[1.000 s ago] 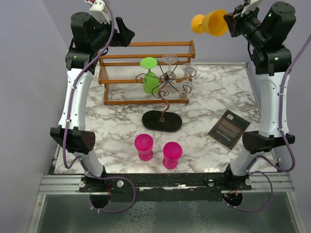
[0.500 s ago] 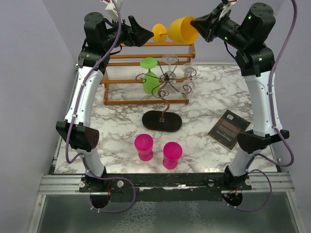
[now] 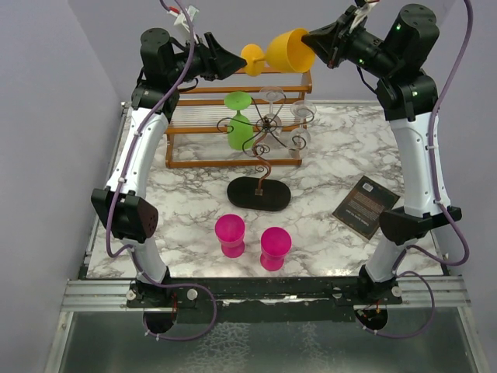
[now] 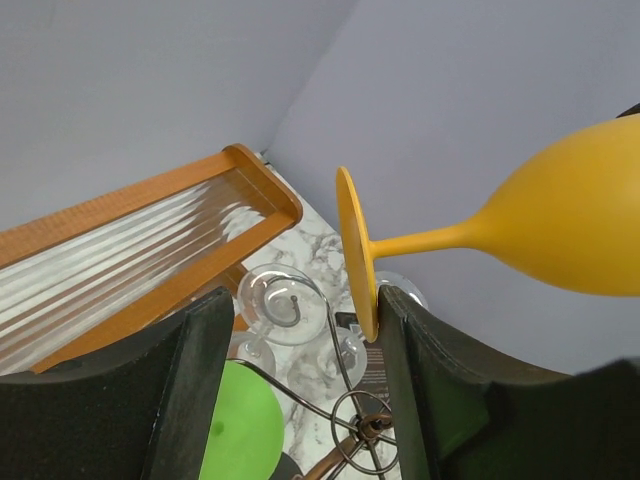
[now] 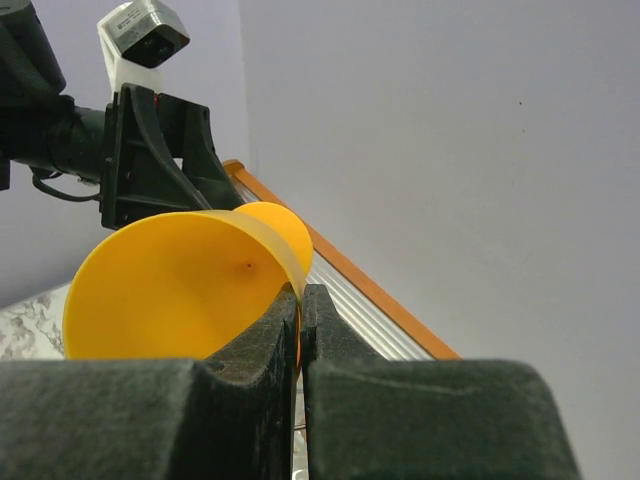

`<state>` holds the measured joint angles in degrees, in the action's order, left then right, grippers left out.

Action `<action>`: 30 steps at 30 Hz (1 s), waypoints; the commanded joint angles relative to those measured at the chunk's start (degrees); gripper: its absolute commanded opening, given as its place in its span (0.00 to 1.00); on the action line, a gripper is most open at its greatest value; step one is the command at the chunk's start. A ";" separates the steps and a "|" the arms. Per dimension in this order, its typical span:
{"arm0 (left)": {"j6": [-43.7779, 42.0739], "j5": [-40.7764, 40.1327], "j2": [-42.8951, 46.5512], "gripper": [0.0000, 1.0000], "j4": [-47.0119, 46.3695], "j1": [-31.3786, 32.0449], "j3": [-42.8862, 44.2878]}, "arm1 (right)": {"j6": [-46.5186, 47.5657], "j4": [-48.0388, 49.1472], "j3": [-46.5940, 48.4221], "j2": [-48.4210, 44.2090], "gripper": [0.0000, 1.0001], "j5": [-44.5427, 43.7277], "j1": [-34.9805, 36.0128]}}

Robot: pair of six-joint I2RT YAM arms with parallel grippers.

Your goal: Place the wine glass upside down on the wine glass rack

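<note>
The yellow wine glass [image 3: 289,50] lies on its side high above the table, its foot [image 3: 252,58] pointing left. My right gripper [image 3: 314,40] is shut on the bowl's rim [image 5: 290,275]. My left gripper [image 3: 237,61] stands open around the foot [image 4: 355,250]; the disc's edge rests against the right finger [image 4: 410,340], with a wide gap to the other. Below stands the wine glass rack [image 3: 264,136], dark wire on a black oval base [image 3: 258,193]. It carries a green glass [image 3: 239,124] and clear glasses [image 3: 272,95] upside down.
An orange-brown wooden slatted shelf [image 3: 202,116] stands behind the rack. Two pink glasses [image 3: 230,235] [image 3: 275,247] sit upright near the front edge. A dark card [image 3: 366,206] lies at the right. Grey walls close in behind and left.
The right arm swung the yellow glass left over the rack. The left gripper came up to the foot and its jaws have narrowed around it.
</note>
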<state>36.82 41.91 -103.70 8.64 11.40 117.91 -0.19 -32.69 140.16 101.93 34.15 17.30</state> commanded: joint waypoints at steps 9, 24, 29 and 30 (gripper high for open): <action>7.18 7.89 0.90 0.37 -8.77 0.11 -2.13 | -1.29 3.67 -1.52 -0.76 0.02 2.94 0.26; 5.30 7.33 3.62 0.00 -8.30 -0.57 -3.40 | 2.34 4.16 -6.31 -3.67 0.18 1.26 0.28; 4.05 6.15 6.10 0.00 -6.67 -5.67 -2.66 | 6.26 2.41 -8.89 -6.37 0.40 -2.53 0.28; 3.86 6.14 6.14 0.00 -6.30 -7.09 -2.42 | 7.13 2.03 -9.32 -6.99 0.44 -3.58 0.23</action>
<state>42.87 48.29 -102.67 2.31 9.54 114.41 2.68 -30.02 131.96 98.85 35.79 17.58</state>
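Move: The orange wine glass hangs sideways in the right gripper, which pinches its rim. The middle of its foot is about 3 cm right of the left hand, 1 cm farther out and 3 cm higher; from the right hand it is some 14 cm left, 3 cm back and 5 cm lower. The green glass's foot lies about 3 cm back, level sideways and 12 cm below the left hand; the rack's hub is 7 cm back, 8 cm right and 15 cm below. Left eases back and pinches the glass foot; right sinks about 2 cm and opens off the bowl rim. ##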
